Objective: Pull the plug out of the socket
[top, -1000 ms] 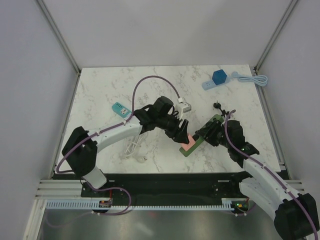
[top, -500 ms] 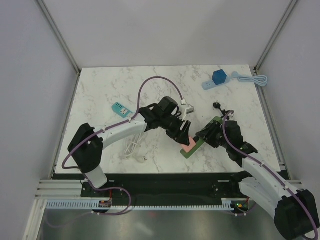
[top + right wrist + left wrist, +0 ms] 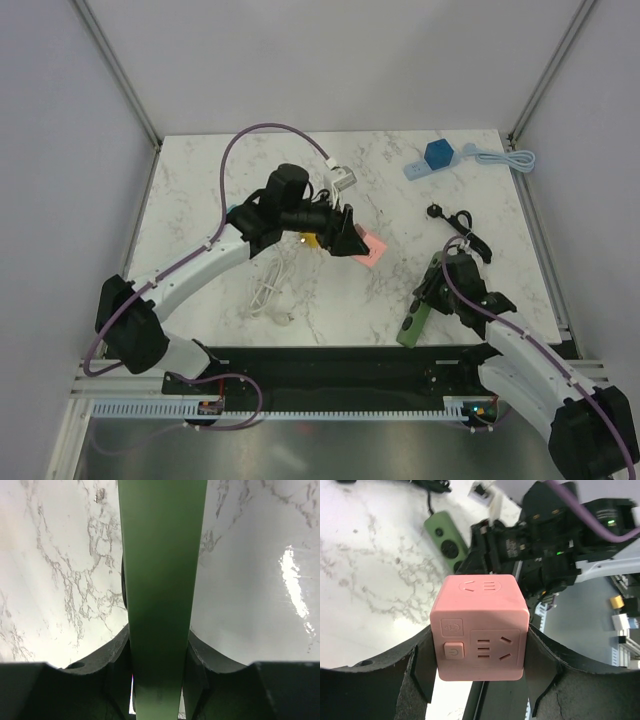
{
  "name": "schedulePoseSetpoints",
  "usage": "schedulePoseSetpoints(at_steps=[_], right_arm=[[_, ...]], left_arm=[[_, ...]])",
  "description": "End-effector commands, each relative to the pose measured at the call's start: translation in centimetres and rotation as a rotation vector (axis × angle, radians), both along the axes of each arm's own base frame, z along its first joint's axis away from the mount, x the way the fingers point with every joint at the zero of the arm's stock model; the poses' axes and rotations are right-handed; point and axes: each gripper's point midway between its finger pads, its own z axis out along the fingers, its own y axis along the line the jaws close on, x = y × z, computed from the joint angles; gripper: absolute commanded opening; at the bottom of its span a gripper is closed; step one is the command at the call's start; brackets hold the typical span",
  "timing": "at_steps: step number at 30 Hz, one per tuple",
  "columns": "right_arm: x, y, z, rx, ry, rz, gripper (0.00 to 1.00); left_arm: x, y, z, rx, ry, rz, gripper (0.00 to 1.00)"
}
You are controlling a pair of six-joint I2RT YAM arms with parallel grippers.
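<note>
The plug is a pink cube with a power button and outlet slots on its face. My left gripper is shut on its two sides and holds it above the table's middle, apart from the socket. The socket is a green power strip, lying aslant near the front right edge. My right gripper is shut on the strip's long sides, with its fingers pressed against it. A clear gap of marble separates plug and strip.
A blue cube sits on a light blue power strip at the back right, with its coiled cable beside it. A black cable lies behind the right gripper. A white cable lies under the left arm. The table's front edge is close to the green strip.
The left gripper has carried the pink cube up and to the left, off the green strip. The right gripper has drawn the strip back toward the front right edge.
</note>
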Motion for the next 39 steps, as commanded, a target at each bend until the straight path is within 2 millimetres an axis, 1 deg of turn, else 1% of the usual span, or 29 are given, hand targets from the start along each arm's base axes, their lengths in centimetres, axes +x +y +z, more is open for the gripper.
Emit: schedulePoseSetpoints(at_steps=[1, 2, 3, 4, 6, 7, 8, 9, 11, 12, 14, 15, 16, 17, 18, 19, 20, 23, 25, 26, 27, 29, 30, 32, 33, 35, 36, 38, 39], right_arm=[[0.7, -0.5, 1.5, -0.028, -0.083, 0.012, 0.0], [0.9, -0.3, 2.1, -0.011, -0.105, 0.011, 0.0], [1.0, -0.1, 2.4, 0.0, -0.116, 0.014, 0.0], [1.1, -0.1, 2.9, 0.012, -0.13, 0.005, 0.0], [1.3, 0.2, 3.3, 0.03, -0.141, 0.003, 0.0], [1.5, 0.3, 3.7, 0.041, -0.155, 0.002, 0.0], [1.6, 0.4, 3.8, 0.048, -0.164, 0.0, 0.0], [1.7, 0.5, 4.0, 0.055, -0.17, 0.002, 0.0], [2.1, 0.8, 4.5, 0.078, -0.189, -0.001, 0.0], [2.4, 0.9, 4.9, 0.085, -0.196, -0.004, 0.0], [2.7, 1.1, 4.8, 0.089, -0.179, -0.005, 0.0], [2.9, 1.2, 4.8, 0.092, -0.171, -0.005, 0.0], [3.4, 1.3, 4.9, 0.094, -0.163, -0.008, 0.0], [3.4, 2.0, 5.2, 0.122, -0.158, 0.017, 0.0], [3.6, 2.1, 5.4, 0.129, -0.162, 0.021, 0.0], [3.9, 2.4, 5.8, 0.138, -0.17, 0.026, 0.0], [3.9, 2.6, 6.1, 0.148, -0.176, 0.037, 0.0], [4.1, 2.5, 7.0, 0.154, -0.212, 0.029, 0.0], [4.0, 1.7, 6.7, 0.145, -0.212, -0.007, 0.0], [3.8, 1.6, 6.4, 0.143, -0.203, -0.008, 0.0], [3.9, 1.0, 5.9, 0.14, -0.191, -0.042, 0.0], [3.7, 0.1, 4.6, 0.13, -0.141, -0.09, 0.0], [3.6, -0.1, 3.9, 0.129, -0.114, -0.102, 0.0], [3.6, -0.8, 3.3, 0.128, -0.094, -0.131, 0.0], [3.7, -0.9, 3.3, 0.129, -0.089, -0.138, 0.0], [4.0, -1.5, 3.3, 0.124, -0.088, -0.156, 0.0], [4.3, -2.1, 3.5, 0.121, -0.1, -0.177, 0.0], [4.8, -3.2, 3.6, 0.11, -0.103, -0.214, 0.0], [5.1, -3.5, 3.8, 0.107, -0.101, -0.222, 0.0]], left_arm=[[1.2, 0.5, 0.5, 0.044, -0.075, 0.049, 0.02], [1.2, 1.2, -0.4, 0.091, -0.074, 0.064, 0.02], [1.5, 1.6, -0.8, 0.116, -0.077, 0.087, 0.02], [2.2, 2.3, -1.5, 0.157, -0.084, 0.14, 0.02], [2.7, 3.6, -3.2, 0.229, -0.066, 0.204, 0.02], [2.7, 4.0, -3.7, 0.247, -0.058, 0.22, 0.02], [2.8, 4.3, -4.3, 0.263, -0.043, 0.241, 0.02], [3.0, 5.1, -5.5, 0.299, -0.02, 0.276, 0.02], [3.3, 5.8, -6.8, 0.327, 0.032, 0.325, 0.02], [3.5, 6.5, -7.8, 0.346, 0.067, 0.351, 0.02], [3.8, 6.8, -9.4, 0.361, 0.157, 0.388, 0.02], [4.1, 7.1, -9.8, 0.353, 0.205, 0.397, 0.02], [4.1, 7.0, -10.1, 0.342, 0.243, 0.388, 0.02], [4.1, 6.7, -11.4, 0.349, 0.302, 0.375, 0.02], [3.9, 6.2, -11.2, 0.317, 0.34, 0.326, 0.02], [4.0, 6.0, -12.4, 0.333, 0.373, 0.311, 0.02], [4.3, 5.7, -12.3, 0.332, 0.374, 0.306, 0.02], [5.6, 6.1, -13.9, 0.373, 0.374, 0.34, 0.02], [6.1, 6.5, -15.0, 0.409, 0.364, 0.355, 0.02], [6.1, 6.5, -15.1, 0.412, 0.359, 0.35, 0.02], [6.2, 6.8, -15.7, 0.428, 0.36, 0.353, 0.09], [6.2, 7.1, -16.3, 0.439, 0.368, 0.353, 0.18], [6.2, 7.2, -16.4, 0.438, 0.375, 0.352, 0.26], [6.5, 7.1, -16.2, 0.434, 0.367, 0.356, 0.33], [6.6, 7.3, -16.3, 0.441, 0.364, 0.362, 0.4], [7.0, 7.5, -16.1, 0.445, 0.351, 0.377, 0.45], [7.2, 7.7, -16.1, 0.449, 0.348, 0.387, 0.5], [7.4, 7.7, -15.8, 0.443, 0.343, 0.391, 0.56], [7.4, 7.8, -15.8, 0.445, 0.342, 0.395, 0.61]])
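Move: My left hand holds the pink plug, already off. Open marble for it lies about 8 cm to the left, 7 ahead and some 24 below. The yellow cube stands about 16 cm ahead and 12 left; the white plug lies 19 left and 5 back, both about as low. The green socket, in my right hand, is roughly 11 right, 4 back and 23 below. From my right hand, that open patch is about 18 cm left, 8 ahead. Down goes my left hand, about 17 cm, drifting some 8 cm left and 6 forward towards the bare table on the near side of the yellow cube; its fingers keep the pink plug and tip some 30 degrees steeper downwards. My right hand keeps the green socket, easing about 3 cm forward and slightly up, then right, turning about 10 degrees clockwise. ##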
